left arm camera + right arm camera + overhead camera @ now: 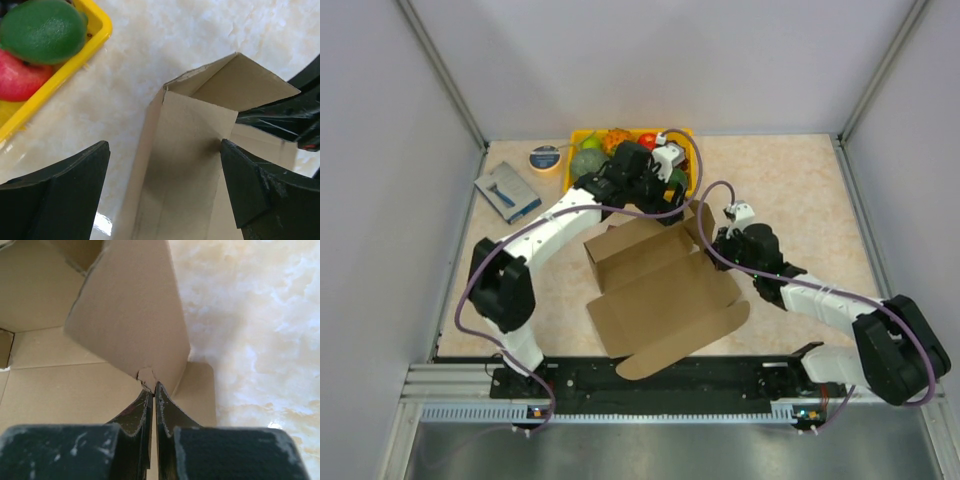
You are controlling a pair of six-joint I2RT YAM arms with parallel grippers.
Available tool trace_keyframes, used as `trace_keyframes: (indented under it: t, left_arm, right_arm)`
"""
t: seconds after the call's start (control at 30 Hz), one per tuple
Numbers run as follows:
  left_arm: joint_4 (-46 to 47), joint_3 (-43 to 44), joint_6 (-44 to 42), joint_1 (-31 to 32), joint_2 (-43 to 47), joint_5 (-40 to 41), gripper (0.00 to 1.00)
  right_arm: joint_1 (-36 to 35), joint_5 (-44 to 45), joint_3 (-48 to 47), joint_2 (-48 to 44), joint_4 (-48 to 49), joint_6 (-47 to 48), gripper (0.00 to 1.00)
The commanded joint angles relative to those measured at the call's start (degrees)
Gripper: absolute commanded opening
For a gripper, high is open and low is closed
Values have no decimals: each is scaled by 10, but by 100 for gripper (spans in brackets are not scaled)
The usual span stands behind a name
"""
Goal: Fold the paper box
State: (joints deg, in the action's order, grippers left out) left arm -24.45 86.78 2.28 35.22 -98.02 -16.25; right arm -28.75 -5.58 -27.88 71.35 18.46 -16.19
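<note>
The brown cardboard paper box [660,290] lies half folded in the middle of the table, its far walls raised and a rounded lid flap lying toward the near edge. My left gripper [665,205] is open over the box's far corner. In the left wrist view its fingers [55,195] stand wide on either side of a raised wall panel [190,150], the right finger touching the panel's edge. My right gripper [715,235] is at the box's right side. In the right wrist view it [154,386] is shut on the torn lower edge of an upright side flap [130,315].
A yellow fruit tray [582,140] with several fruits stands at the back, close behind the left wrist; its rim [75,62] and a green fruit [42,30] show in the left wrist view. A blue-and-grey packet [508,192] and a tape roll [545,158] lie at the back left.
</note>
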Motion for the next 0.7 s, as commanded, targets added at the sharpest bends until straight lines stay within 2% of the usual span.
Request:
trace_keyframes:
  t: [0.0, 0.1, 0.27, 0.4, 0.5, 0.57, 0.67]
  left_arm:
    - [-56, 70, -97, -4, -38, -48, 96]
    - [4, 17, -73, -5, -30, -63, 96]
    - [40, -14, -36, -25, -19, -80, 95]
    - [49, -23, -25, -48, -16, -144, 95]
    - [43, -26, -24, -53, -12, -140, 95]
    - [41, -26, -24, -55, -9, -149, 94]
    - [41, -30, -8, -58, 3, -164, 94]
  right_arm:
    - [-7, -49, -6, 6, 74, 9, 0]
    - [-7, -105, -4, 26, 112, 8, 0]
    - [-7, -186, -6, 71, 172, 5, 0]
    - [-8, -208, -25, 95, 185, 12, 8]
    - [-9, -273, -59, 122, 185, 6, 14]
    - [-8, -315, -68, 135, 220, -23, 18]
    - [-8, -323, -65, 138, 233, -32, 28]
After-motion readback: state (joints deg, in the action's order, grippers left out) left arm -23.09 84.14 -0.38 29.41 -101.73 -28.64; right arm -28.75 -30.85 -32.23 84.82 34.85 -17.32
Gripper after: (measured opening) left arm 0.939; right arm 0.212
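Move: Just off the left hand's wide-open fingers, the back wall's right corner stands roughly 4 cm to its right, 1 cm ahead and 4 cm lower; the fruit bin's middle is about 9 cm ahead, 9 cm left and well below. The right hand's shut fingertips are at the side flap's torn lower corner, with the flap's middle some 5 cm ahead, 2 cm left and 3 cm up, and the bottom panel's middle about 10 cm back, 9 cm left and 6 cm down. Pushing the side flap over from the torn corner, the right hand travels about 7.5 cm left towards the left hand, turning some 25 degrees counter-clockwise and rising slightly at the end; midway its shut fingertips start to part a little. The left hand sinks about 3.5 cm with its fingers kept wide, bringing them astride the back wall's right corner without closing. ##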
